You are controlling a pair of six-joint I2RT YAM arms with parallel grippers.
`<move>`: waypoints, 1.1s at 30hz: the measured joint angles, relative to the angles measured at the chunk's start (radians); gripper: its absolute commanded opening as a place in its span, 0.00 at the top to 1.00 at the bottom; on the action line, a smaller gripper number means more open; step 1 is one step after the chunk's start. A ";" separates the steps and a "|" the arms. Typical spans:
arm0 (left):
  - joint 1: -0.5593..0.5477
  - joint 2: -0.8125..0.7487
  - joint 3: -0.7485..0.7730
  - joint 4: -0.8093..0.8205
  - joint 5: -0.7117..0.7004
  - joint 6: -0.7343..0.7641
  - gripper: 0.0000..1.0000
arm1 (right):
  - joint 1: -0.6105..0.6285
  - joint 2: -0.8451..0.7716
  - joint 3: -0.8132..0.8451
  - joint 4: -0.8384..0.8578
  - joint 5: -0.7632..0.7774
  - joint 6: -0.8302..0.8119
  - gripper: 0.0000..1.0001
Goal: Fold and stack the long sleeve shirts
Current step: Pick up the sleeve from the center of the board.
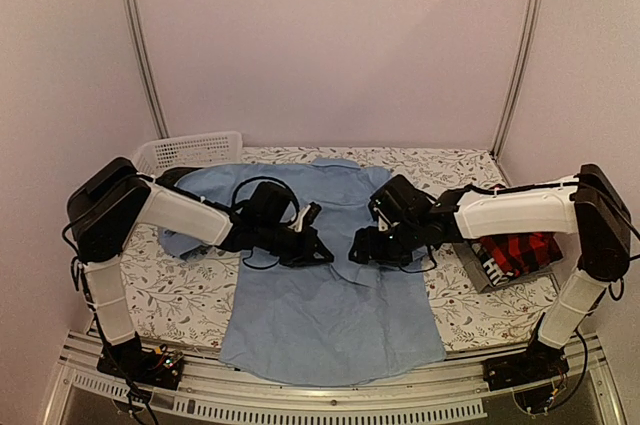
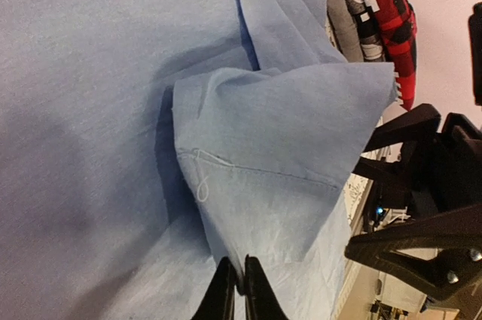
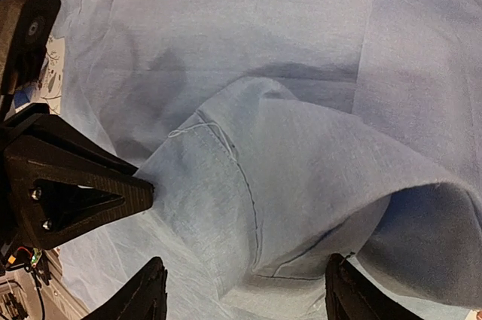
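Note:
A light blue long sleeve shirt (image 1: 330,315) lies spread across the middle of the table. My left gripper (image 1: 322,253) is shut on a raised flap of it (image 2: 286,147), the cloth pinched between the fingertips (image 2: 240,290). Facing it from the right, my right gripper (image 1: 358,250) stands open, its fingers (image 3: 247,271) straddling the same stitched flap (image 3: 301,177) without closing on it. At the right edge, a red-and-black plaid shirt (image 1: 520,250) with white lettering lies on a grey one, partly under the right arm. Both also show in the left wrist view, the plaid shirt (image 2: 388,11) and the grey one (image 2: 350,26).
A white lattice basket (image 1: 190,150) stands at the back left. The table carries a floral cloth (image 1: 180,295). Metal frame posts rise at both back corners. The two grippers are close together over the shirt's middle.

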 measured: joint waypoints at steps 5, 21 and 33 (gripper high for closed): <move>0.000 0.000 0.012 -0.006 0.021 0.009 1.00 | -0.005 0.014 0.000 0.000 0.000 0.014 0.34; -0.001 -0.015 0.014 -0.031 0.050 0.008 1.00 | -0.024 0.053 0.048 -0.002 -0.008 0.026 1.00; 0.036 -0.063 0.014 -0.058 0.058 -0.015 0.93 | -0.033 0.035 0.092 0.037 -0.063 0.037 1.00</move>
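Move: Between the right hand's open fingers and about 2 cm below them lies the loose fold of the sleeve, some 1 cm ahead. The cuff corner, already pinched by the left hand, is about 7 cm to the right hand's left, level front to back and roughly 1 cm lower. The folded pile is some 30 cm to its right, 4 cm lower. From the left hand, the sleeve fold lies about 7 cm to the right and 1 cm ahead. Dipping about 2 cm with its fingers still wide, the right hand straddles the sleeve fold, shuts to pinch it near the cuff, then climbs nearly 5 cm, drifting left and slightly forward towards the left hand. The left hand keeps its pinch on the cuff corner, creeping up at first and then faster, some 3 cm in all. ##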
